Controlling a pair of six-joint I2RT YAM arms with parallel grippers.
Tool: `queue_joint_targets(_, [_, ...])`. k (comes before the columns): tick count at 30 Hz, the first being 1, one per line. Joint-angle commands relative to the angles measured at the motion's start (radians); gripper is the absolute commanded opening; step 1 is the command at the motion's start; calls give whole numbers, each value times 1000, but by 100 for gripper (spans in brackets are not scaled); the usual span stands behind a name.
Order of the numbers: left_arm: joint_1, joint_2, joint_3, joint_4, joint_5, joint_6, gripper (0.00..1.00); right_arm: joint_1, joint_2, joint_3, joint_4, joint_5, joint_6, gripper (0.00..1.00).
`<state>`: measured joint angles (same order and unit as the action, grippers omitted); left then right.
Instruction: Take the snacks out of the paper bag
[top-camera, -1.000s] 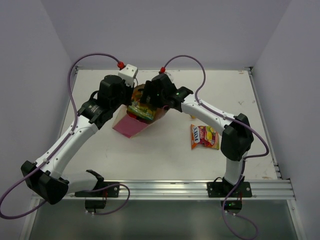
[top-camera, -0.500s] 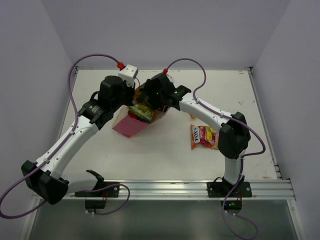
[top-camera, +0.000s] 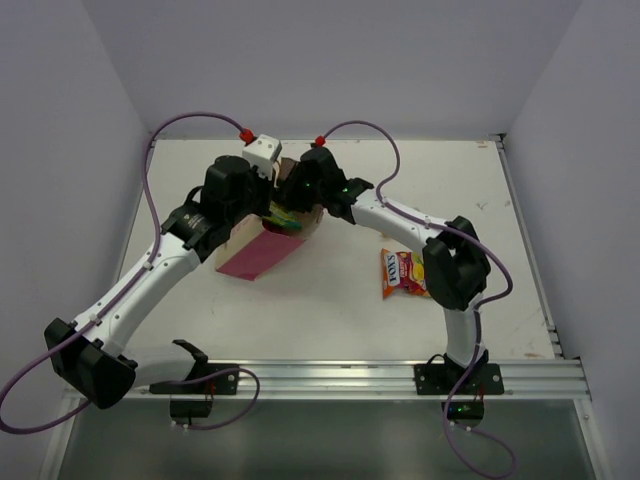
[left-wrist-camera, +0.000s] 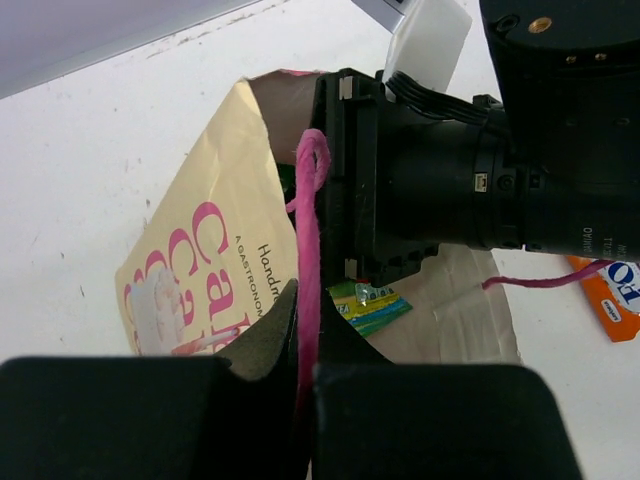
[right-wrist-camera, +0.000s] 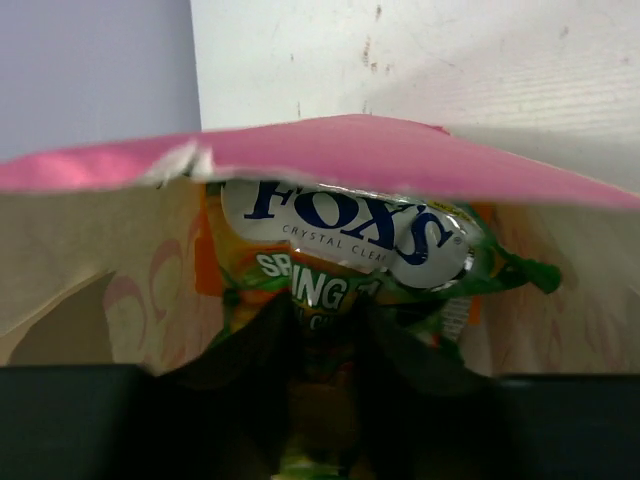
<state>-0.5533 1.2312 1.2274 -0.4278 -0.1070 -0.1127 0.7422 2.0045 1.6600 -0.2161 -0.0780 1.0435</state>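
The pink paper bag (top-camera: 256, 254) lies tilted with its mouth toward the back; its tan inside shows in the left wrist view (left-wrist-camera: 455, 310). My left gripper (left-wrist-camera: 305, 300) is shut on the bag's pink cord handle (left-wrist-camera: 309, 215) and holds the mouth up. My right gripper (right-wrist-camera: 328, 330) reaches into the mouth (top-camera: 293, 203) and is shut on a green Fox's packet (right-wrist-camera: 345, 245). That packet's edge shows at the mouth (top-camera: 284, 216). A red-yellow packet (top-camera: 407, 273) lies on the table to the right. Other snacks are hidden.
An orange packet corner (left-wrist-camera: 612, 295) lies on the table beside the bag. The right arm's black wrist (left-wrist-camera: 450, 170) fills the bag mouth. White walls stand close at the back and both sides. The metal rail (top-camera: 330, 375) runs along the near edge.
The bag and both grippers have shifted left and toward the back. The right gripper has gone deeper into the bag mouth.
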Motion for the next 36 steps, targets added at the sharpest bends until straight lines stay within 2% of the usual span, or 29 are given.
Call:
queue_joint_targets(1, [-23, -19, 7, 112, 66, -18, 0, 31, 46, -8, 21, -69, -5, 23])
queue_joint_targets(3, [-23, -22, 4, 112, 61, -12, 0, 29, 46, -8, 23, -69, -16, 5])
queue_joint_targets(4, [-23, -25, 3, 110, 50, -7, 0, 31, 45, -9, 24, -69, -31, 0])
queue_joint_targets(7, [-25, -32, 0, 103, 15, 8, 0, 31, 24, -16, 37, -68, -92, 0])
queue_joint_targets(16, [-22, -48, -22, 66, -131, 41, 0, 29, -242, -127, 127, 43, -293, 0])
queue_joint_targets(26, [-7, -50, -16, 60, -223, 41, 0, -1, -489, -290, 208, 217, -362, 0])
queue_joint_targets(32, [15, -58, -28, 61, -229, 64, 0, -151, -587, -286, 210, 267, -387, 0])
queue_joint_targets(36, [26, -59, -31, 70, -223, 99, 0, -296, -543, -282, 144, 212, -398, 0])
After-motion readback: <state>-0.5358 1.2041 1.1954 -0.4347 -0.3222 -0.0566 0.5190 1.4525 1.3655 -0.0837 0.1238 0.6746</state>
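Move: The green Fox's packet lies in the paper bag right at the right fingers, its middle about 1 cm ahead, 2 cm left and 2 cm below. The paper bag's middle is roughly 4 cm back, 4 cm left and 5 cm below that hand; the red-orange packet lies on the table some 13 cm back, 32 cm right and 16 cm below. From the left hand the Fox's packet is about 6 cm ahead, 7 cm right and 11 cm lower. Finishing their closing, the right fingers pinch the middle of the green Fox's packet, then draw it back a little and up out of the bag's mouth before sweeping right and slightly forward, ending about 19 cm right and 16 cm higher, fingertips tipped up some 30 degrees. The left hand keeps its grip on the pink handle and, after a pause, eases left about 5 cm, turning slightly counter-clockwise. ##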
